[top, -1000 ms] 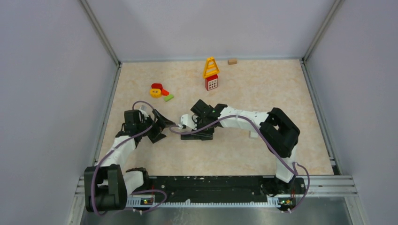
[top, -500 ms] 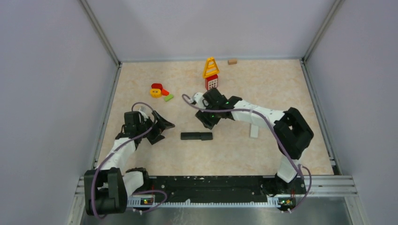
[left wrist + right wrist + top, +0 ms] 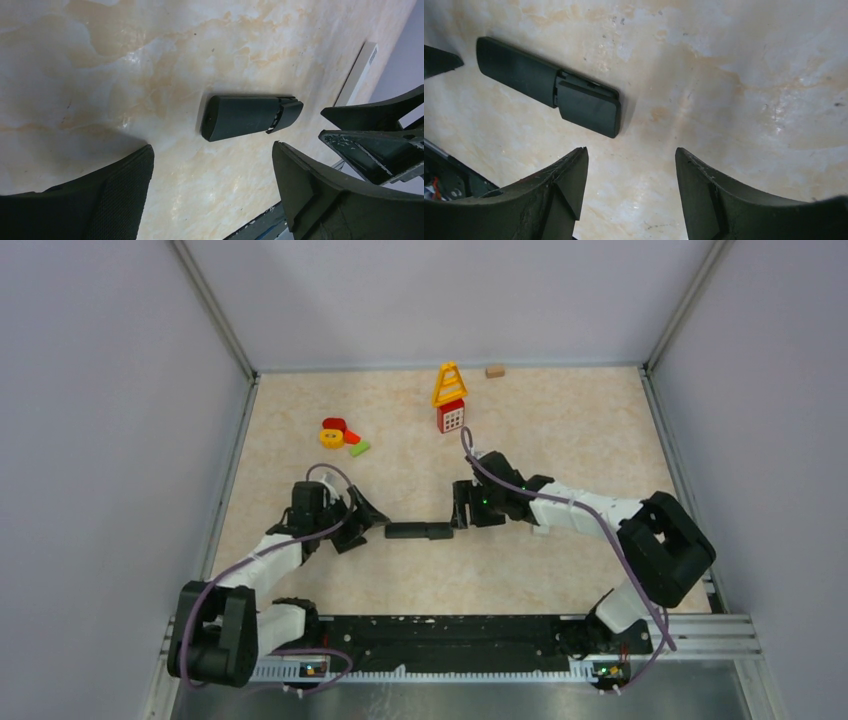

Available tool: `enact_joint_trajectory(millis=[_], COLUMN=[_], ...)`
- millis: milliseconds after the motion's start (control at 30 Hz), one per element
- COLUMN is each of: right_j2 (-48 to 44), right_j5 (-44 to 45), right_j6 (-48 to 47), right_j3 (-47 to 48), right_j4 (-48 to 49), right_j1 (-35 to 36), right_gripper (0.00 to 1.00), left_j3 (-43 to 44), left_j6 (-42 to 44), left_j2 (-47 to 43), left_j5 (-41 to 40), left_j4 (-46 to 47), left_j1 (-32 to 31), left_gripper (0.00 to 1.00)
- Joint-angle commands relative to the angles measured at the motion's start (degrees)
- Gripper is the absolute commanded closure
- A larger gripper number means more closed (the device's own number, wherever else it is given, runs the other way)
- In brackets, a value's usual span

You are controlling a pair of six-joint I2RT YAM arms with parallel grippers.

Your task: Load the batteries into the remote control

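Observation:
The black remote control [image 3: 419, 531] lies flat on the table between the two arms. In the right wrist view its battery cover [image 3: 589, 105] sits slightly offset at the near end of the remote control [image 3: 519, 70]. My left gripper [image 3: 372, 523] is just off its left end, open and empty; the left wrist view shows the remote control [image 3: 250, 116] beyond the left gripper [image 3: 212, 150]. At the right end my right gripper [image 3: 460, 505] stands open, and nothing is between the fingers of the right gripper [image 3: 631, 152]. No batteries are in view.
A flat white strip [image 3: 362, 70] lies right of the remote, mostly under the right arm. A yellow cone on a red block [image 3: 449, 398], a small wooden block [image 3: 494, 371] and red, yellow and green toy pieces [image 3: 340, 435] sit farther back.
The right gripper moved right to the remote's right end and opened wider. The left gripper slid right toward the remote's left end.

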Motion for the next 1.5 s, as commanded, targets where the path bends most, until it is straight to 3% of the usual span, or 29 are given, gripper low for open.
enact_joint_trajectory(millis=[0, 633, 1000, 1467], right_j2=[1.76, 10.33, 10.17, 10.23], right_j5=[-2.89, -4.48, -1.29, 2.86], right_j6=[7.81, 8.0, 15.69, 19.22], right_j3=[0.19, 4.13, 1.29, 2.19], right_j4=[9.32, 8.74, 10.99, 7.5], right_j1=[0.43, 1.84, 1.84, 2.17], right_gripper=[0.36, 0.56, 0.76, 0.79], left_j3=[0.02, 1.38, 0.75, 0.16], left_j6=[-0.18, 1.68, 1.78, 2.0], left_j2=[2.87, 11.11, 13.05, 13.7], left_j5=[-4.41, -4.46, -3.96, -3.85], left_j4=[4.36, 3.58, 4.03, 4.41], left_j1=[-2.63, -4.68, -5.06, -5.07], left_gripper=[0.1, 0.37, 0.42, 0.46])
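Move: The black remote lies crosswise between the hands, its middle about 10 cm right and 1 cm ahead of the left hand, 3 cm below. For the right hand, its loose battery cover is roughly 6 cm to the left, 1 cm back and 4 cm below; the remote's middle lies 5 cm farther left. The white remote stands some 18 cm to the right of the right hand and 2 cm ahead. Fingers closing partway, the right hand pushes left about 4 cm and down onto the cover; left braces opposite end. ##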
